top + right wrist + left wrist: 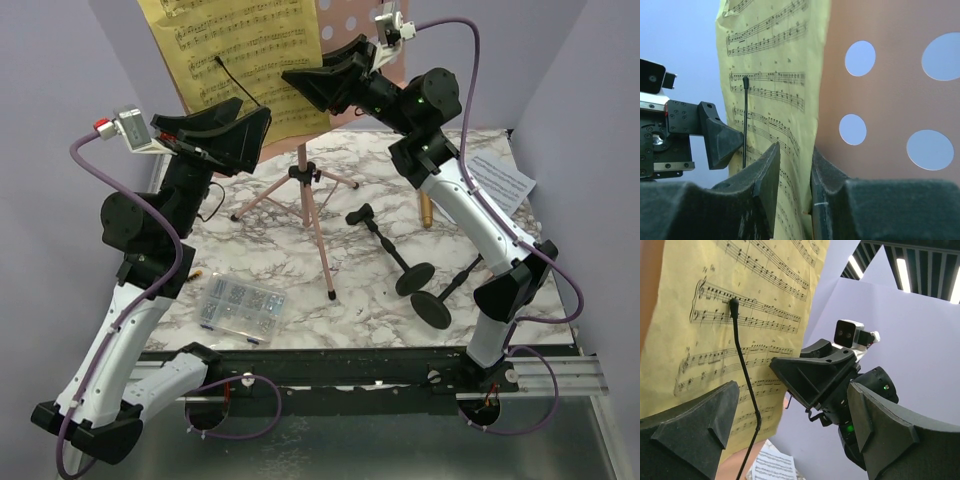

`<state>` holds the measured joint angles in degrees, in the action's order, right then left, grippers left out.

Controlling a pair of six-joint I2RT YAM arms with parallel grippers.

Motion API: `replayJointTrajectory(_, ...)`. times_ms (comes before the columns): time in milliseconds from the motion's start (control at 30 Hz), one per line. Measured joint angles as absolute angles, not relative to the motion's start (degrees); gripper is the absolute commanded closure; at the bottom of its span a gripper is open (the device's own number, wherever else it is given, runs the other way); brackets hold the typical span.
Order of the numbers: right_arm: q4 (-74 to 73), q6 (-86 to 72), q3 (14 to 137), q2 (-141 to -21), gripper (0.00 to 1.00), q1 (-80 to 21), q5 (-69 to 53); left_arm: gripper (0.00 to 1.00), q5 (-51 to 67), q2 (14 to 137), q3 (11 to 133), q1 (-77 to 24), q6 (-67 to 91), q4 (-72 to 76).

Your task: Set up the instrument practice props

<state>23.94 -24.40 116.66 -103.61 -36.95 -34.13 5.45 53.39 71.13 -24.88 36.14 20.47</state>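
Observation:
The pink perforated music rack [312,215] stands on its tripod at the back centre, and its panel fills the right wrist view [890,90]. A yellow sheet-music page [240,50] rests on it under a thin black wire clip [735,302]. My right gripper [305,72] straddles the page's right edge [810,100] with its jaws narrowly apart [795,155]. My left gripper [250,112] is wide open and empty in front of the page's lower left [792,405]. A white page [500,180], a gold microphone [425,210] and two black mic holders [400,260] [440,300] lie on the table. No pink microphone shows.
A clear compartment box of screws [240,305] sits at the front left of the marble table [350,300]. Lilac walls close in the back and both sides. The rack's tripod legs [265,200] spread across the table's middle. The two grippers are close together at the page.

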Motion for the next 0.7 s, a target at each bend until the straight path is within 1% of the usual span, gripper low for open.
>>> replayJointTrajectory(33, 23.8, -24.2, 116.7, -103.6, 0.57, -37.1, -33.8, 0.04, 5.1, 53.2, 71.3, -24.9, 36.3, 19.6)
replayJointTrajectory(100, 23.6, -23.9, 116.3, -103.4, 0.48, -37.2, -32.8, 0.03, 4.4, 52.8, 71.7, -24.9, 36.7, 17.5)
replayJointTrajectory(133, 23.4, -23.5, 115.7, -103.0, 0.46, -37.3, -32.0, 0.03, 4.0, 52.5, 71.7, -24.9, 36.8, 16.6)
replayJointTrajectory(200, 22.1, -22.5, 113.9, -102.1, 0.43, -37.4, -30.0, 0.03, 3.3, 51.5, 71.9, -24.9, 37.1, 14.1)
replayJointTrajectory(400, 17.8, -19.8, 110.1, -97.2, 0.29, -37.4, -24.8, 0.02, 2.5, 48.6, 73.8, -24.9, 37.0, 7.6)
replayJointTrajectory(533, 13.1, -17.7, 109.7, -94.4, 0.2, -37.4, -20.8, 0.02, 2.5, 46.0, 74.3, -24.9, 37.2, 4.6)
replayJointTrajectory(600, 10.6, -16.8, 108.7, -92.5, 0.18, -37.4, -18.6, 0.01, 2.7, 45.0, 74.3, -24.9, 37.3, 4.0)
replayJointTrajectory(700, 6.8, -14.9, 103.6, -87.7, 0.13, -37.4, -15.7, 0.01, 3.8, 43.8, 74.3, -24.9, 37.5, 2.8)
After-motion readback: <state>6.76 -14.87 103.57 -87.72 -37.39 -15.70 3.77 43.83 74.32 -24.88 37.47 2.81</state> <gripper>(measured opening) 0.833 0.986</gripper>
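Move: The right hand's parting fingers are still around the right edge of the yellow sheet music; the sheet's middle lies some 9 cm to this hand's left, 4 cm ahead and 6 cm above. The left page wire is about 6 cm to its left, 2 cm back and level with it, the right page wire roughly 11 cm to its right and 5 cm ahead. From the already open left hand, the left wire is about 4 cm ahead and 2 cm right, level with it, the sheet's middle 9 cm straight ahead and 6 cm up. Sliding off to its right, with a short dip forward and down first, the right hand opens wide, lets go of the sheet's edge and goes some 6 cm towards the right page wire, sinking about 2 cm and turning some 20 degrees clockwise. The left hand, still open, draws about 5 cm back and 3 cm left, away from the left wire and the stand, its fingers tipping slightly down. ##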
